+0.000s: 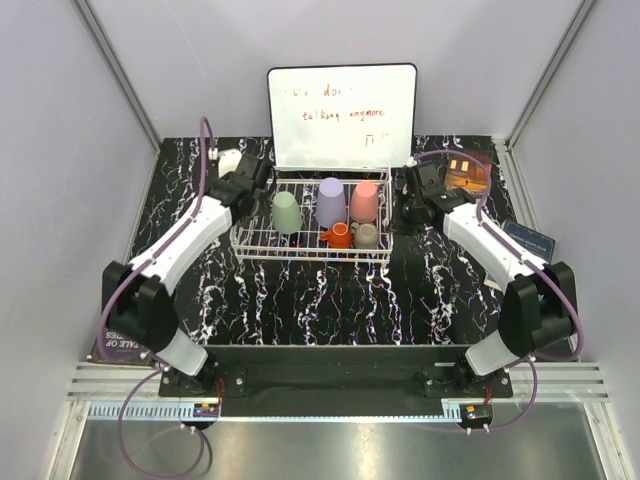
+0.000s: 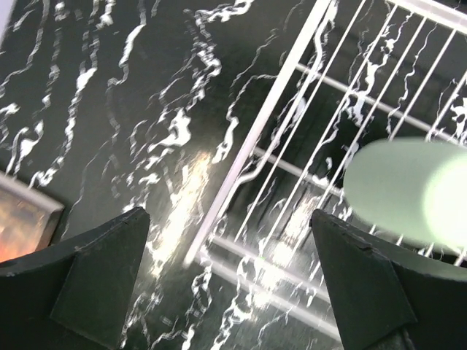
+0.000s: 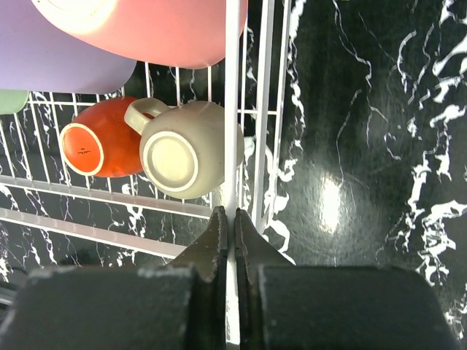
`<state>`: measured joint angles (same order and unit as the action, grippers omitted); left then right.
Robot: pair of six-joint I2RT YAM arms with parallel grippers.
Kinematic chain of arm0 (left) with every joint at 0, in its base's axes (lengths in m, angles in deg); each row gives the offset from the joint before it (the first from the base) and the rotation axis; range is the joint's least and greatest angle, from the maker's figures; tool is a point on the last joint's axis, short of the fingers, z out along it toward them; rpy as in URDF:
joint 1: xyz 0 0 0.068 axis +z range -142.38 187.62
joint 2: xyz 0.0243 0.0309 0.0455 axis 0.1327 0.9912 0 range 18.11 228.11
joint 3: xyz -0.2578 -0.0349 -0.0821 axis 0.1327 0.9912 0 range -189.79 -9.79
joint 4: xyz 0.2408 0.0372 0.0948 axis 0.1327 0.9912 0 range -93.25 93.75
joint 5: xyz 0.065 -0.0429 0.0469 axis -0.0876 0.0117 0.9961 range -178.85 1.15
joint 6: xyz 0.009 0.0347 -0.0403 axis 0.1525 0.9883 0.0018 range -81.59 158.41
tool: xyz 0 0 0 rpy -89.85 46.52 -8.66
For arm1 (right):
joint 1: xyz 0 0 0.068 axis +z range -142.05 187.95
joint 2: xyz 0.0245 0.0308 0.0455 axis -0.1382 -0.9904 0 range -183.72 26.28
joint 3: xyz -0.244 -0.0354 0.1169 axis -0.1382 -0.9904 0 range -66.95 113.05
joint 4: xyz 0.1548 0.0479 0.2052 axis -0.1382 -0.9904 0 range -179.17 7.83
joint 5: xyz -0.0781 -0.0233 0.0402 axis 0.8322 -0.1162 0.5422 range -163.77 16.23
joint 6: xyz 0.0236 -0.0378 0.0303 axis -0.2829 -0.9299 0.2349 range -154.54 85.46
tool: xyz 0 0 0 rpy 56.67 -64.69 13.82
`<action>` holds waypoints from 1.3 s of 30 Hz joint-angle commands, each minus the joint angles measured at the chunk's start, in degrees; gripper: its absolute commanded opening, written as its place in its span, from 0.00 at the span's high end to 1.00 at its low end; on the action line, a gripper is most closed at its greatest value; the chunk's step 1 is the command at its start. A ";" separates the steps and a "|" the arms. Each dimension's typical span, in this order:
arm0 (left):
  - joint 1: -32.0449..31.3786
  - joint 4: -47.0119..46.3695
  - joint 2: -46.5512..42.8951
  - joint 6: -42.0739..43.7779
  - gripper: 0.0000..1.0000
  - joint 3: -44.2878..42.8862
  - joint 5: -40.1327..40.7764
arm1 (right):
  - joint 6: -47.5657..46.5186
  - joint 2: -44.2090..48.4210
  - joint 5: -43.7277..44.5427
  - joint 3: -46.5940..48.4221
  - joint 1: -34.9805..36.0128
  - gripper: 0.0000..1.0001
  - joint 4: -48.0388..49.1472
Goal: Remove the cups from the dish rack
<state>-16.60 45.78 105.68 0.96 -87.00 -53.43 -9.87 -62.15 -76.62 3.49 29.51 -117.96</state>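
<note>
The white wire dish rack stands mid-table. In it are upside-down pale green, lavender and pink tumblers, an orange handled cup and a beige-grey cup. My left gripper is open and empty over the rack's left rail, with the green cup just to its right. My right gripper is shut on the rack's right rail, beside the beige-grey cup and orange cup. The pink and lavender tumblers show above them.
A whiteboard leans right behind the rack. A small glowing picture sits at the back right and a dark card by the right arm. A white part of my left arm shows at the back left. Grey walls close in the sides.
</note>
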 commanded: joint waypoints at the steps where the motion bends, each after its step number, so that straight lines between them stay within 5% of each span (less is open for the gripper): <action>1: 3.21 -5.61 4.09 4.05 0.01 -5.14 -4.55 | -0.23 3.42 0.48 -2.67 -0.56 1.00 -8.24; 9: 8.85 -8.86 11.39 5.54 0.03 -7.78 -12.38 | -0.49 7.12 1.01 -5.83 -0.56 1.00 -9.65; 15: 8.85 -12.11 11.57 6.07 0.51 -3.57 -18.44 | -0.50 8.44 1.27 -6.10 -0.56 1.00 -10.44; 19: 8.76 -13.44 10.69 8.18 1.00 -1.63 -20.65 | -0.23 9.06 0.57 -6.01 -0.56 1.00 -10.79; 23: 8.76 -13.97 7.89 8.62 1.00 0.21 -21.53 | 0.56 10.81 0.22 -6.10 -0.56 1.00 -11.23; 26: 8.67 -14.41 5.16 8.19 1.00 3.37 -21.88 | 1.26 12.57 0.92 -6.10 -0.64 0.85 -11.76; 27: 8.58 -14.49 3.41 8.10 1.00 4.77 -21.88 | 1.52 13.53 1.27 -6.01 -0.56 0.65 -11.85; 31: 8.41 -14.41 -0.46 8.10 1.00 8.03 -21.36 | 3.63 16.79 4.07 -4.35 -0.56 0.27 -11.76; 34: 8.50 -14.23 -2.66 8.27 1.00 9.44 -21.18 | 4.60 18.81 4.87 -0.84 -0.56 0.12 -12.20; 39: 8.15 -13.27 -6.09 5.82 1.00 12.08 -21.88 | 7.66 22.32 -0.38 1.46 -0.56 0.09 -12.99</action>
<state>-9.09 33.28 104.50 13.85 -76.32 -75.92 -5.89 -43.68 -73.80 1.85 28.57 -130.31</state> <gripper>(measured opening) 0.075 0.909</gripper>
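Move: The left hand, open, has the dish rack's left rail about 6 cm ahead, a couple of centimetres to its right and 6 below. The green cup is roughly 9 cm to this hand's right and 2 ahead, some 6 lower; the purple cup lies about 18 right and 4 ahead. The right hand already pinches the right rail. From that hand the gray cup is about 6 cm left and 1 back, the pink cup 6 left and 4 ahead, both lower. Forward and down, about 6 cm each, the open left hand reaches onto the rack's left rail, pinches it with a clockwise turn of 15 to 20 degrees, then drags it some 6 cm straight back, keeping hold. The right hand keeps its grip while drawing its rail back 3 to 4 cm and slightly right, then opens wide, letting go as it backs off and rises about 7 cm. ##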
